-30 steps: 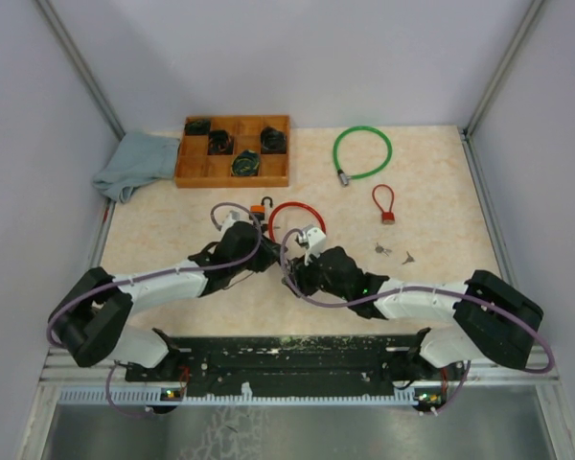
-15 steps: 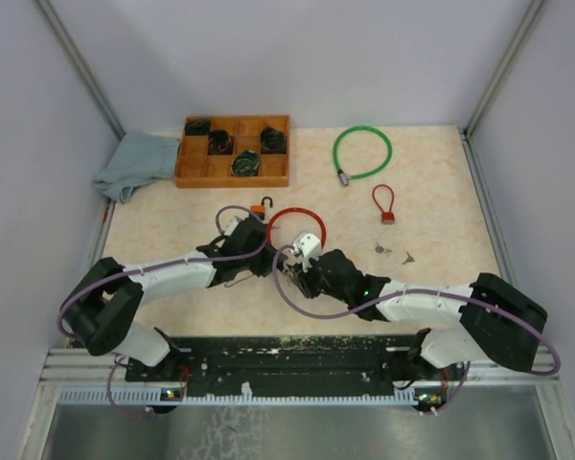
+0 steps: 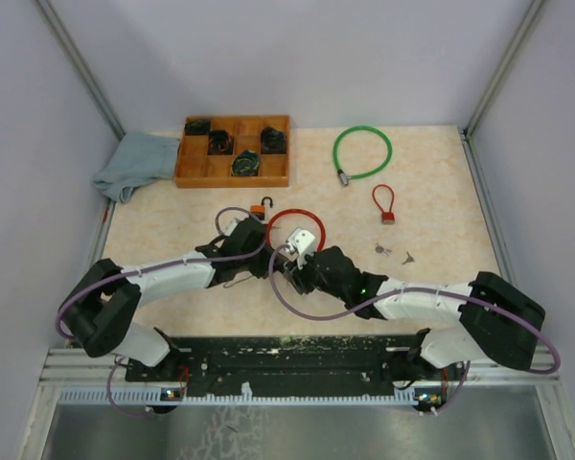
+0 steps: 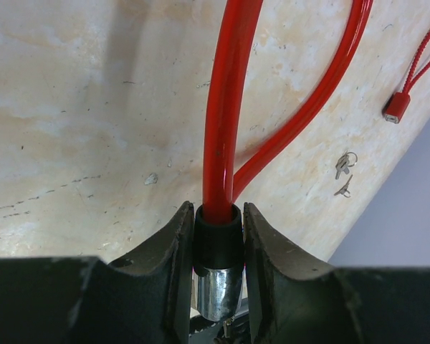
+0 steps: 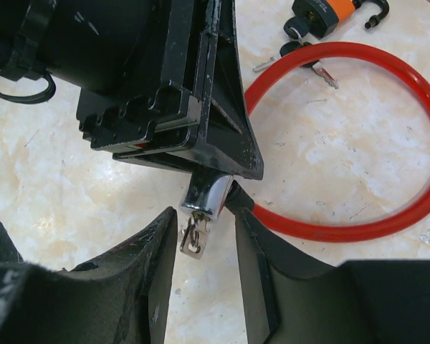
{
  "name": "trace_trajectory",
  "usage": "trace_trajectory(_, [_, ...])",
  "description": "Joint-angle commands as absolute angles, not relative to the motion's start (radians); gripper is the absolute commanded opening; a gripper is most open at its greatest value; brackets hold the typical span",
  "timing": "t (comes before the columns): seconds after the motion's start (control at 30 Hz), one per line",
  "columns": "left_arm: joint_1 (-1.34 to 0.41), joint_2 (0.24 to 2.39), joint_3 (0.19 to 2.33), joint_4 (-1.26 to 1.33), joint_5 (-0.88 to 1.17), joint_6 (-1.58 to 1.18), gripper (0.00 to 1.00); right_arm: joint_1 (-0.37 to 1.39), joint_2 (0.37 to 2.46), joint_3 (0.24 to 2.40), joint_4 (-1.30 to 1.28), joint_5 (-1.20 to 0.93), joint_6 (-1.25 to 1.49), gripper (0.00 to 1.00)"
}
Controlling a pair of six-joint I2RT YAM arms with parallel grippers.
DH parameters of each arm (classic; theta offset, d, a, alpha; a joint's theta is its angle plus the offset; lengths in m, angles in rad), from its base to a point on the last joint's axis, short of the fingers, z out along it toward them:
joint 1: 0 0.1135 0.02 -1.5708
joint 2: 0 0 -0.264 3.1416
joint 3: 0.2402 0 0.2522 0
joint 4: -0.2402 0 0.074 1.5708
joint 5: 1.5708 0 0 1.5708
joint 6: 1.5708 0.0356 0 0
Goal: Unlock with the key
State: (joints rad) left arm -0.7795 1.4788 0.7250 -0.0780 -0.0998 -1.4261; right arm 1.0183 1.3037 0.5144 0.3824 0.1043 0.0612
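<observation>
The red cable lock (image 3: 297, 222) lies looped on the table at mid-centre. My left gripper (image 4: 217, 229) is shut on the lock's black collar (image 4: 217, 244), and its chrome barrel (image 5: 206, 195) pokes out behind the jaws. A small silver key (image 5: 194, 236) sticks out of the barrel's end. My right gripper (image 5: 204, 215) is open, one finger on each side of the key. A gap shows on both sides, narrower on the left. In the top view the two grippers meet nose to nose, left gripper (image 3: 261, 255) and right gripper (image 3: 287, 270).
An orange padlock (image 3: 261, 206) with its keys lies just beyond the red loop. A green cable lock (image 3: 361, 151), a small red cable lock (image 3: 384, 203) and loose keys (image 3: 393, 253) lie to the right. A wooden tray (image 3: 234, 151) and grey cloth (image 3: 134, 163) sit at the back left.
My left arm has moved down a little with the lock end. The right wrist has shifted slightly left and turned, and its jaws narrowed around the key.
</observation>
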Motion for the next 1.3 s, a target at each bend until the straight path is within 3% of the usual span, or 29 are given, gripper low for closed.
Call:
trace_trajectory(0.0, [-0.785, 1.446, 0.727, -0.146, -0.094, -1.439, 0.0, 1.023, 1.326, 0.587, 0.409, 0.113, 0.034, 0.36])
trace_trajectory(0.4, [-0.785, 1.434, 0.726, -0.153, -0.108, -1.45, 0.0, 1.041, 1.318, 0.636, 0.221, 0.068, 0.043, 0.32])
trace_trajectory(0.77, [-0.785, 1.433, 0.725, -0.153, -0.106, -1.454, 0.0, 1.052, 1.318, 0.641, 0.202, 0.09, 0.054, 0.31])
trace_trajectory(1.17, [-0.783, 1.41, 0.683, -0.089, -0.078, -1.469, 0.0, 1.053, 1.31, 0.606, 0.285, 0.222, 0.178, 0.01])
trace_trajectory(1.27, [-0.782, 1.384, 0.631, -0.028, -0.071, -1.497, 0.0, 1.031, 1.283, 0.572, 0.305, 0.228, 0.281, 0.0])
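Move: The key sticks out of the silver lock cylinder, almost straight below the right hand point, about 2 cm down, between the open fingertips but under them. The lock cylinder sits some 2 cm ahead, 3 cm left and 2 cm below that hand. The red cable loop's middle is about 11 cm straight ahead and the orange padlock 16 cm ahead, 9 cm left, both roughly 8 cm lower. From the left hand, the key is about 4 cm back, 5 cm right, level. Forward-left and slightly up for barely 1 cm, then down and back about 3 cm, slightly right, the right hand brings its fingertips down around the key, its left side dipping nearly 10 degrees. There the part-open fingers close almost fully and pinch the key head, easing about 1 cm forward and up as they shut. The left hand keeps its grip on the cable lock. ##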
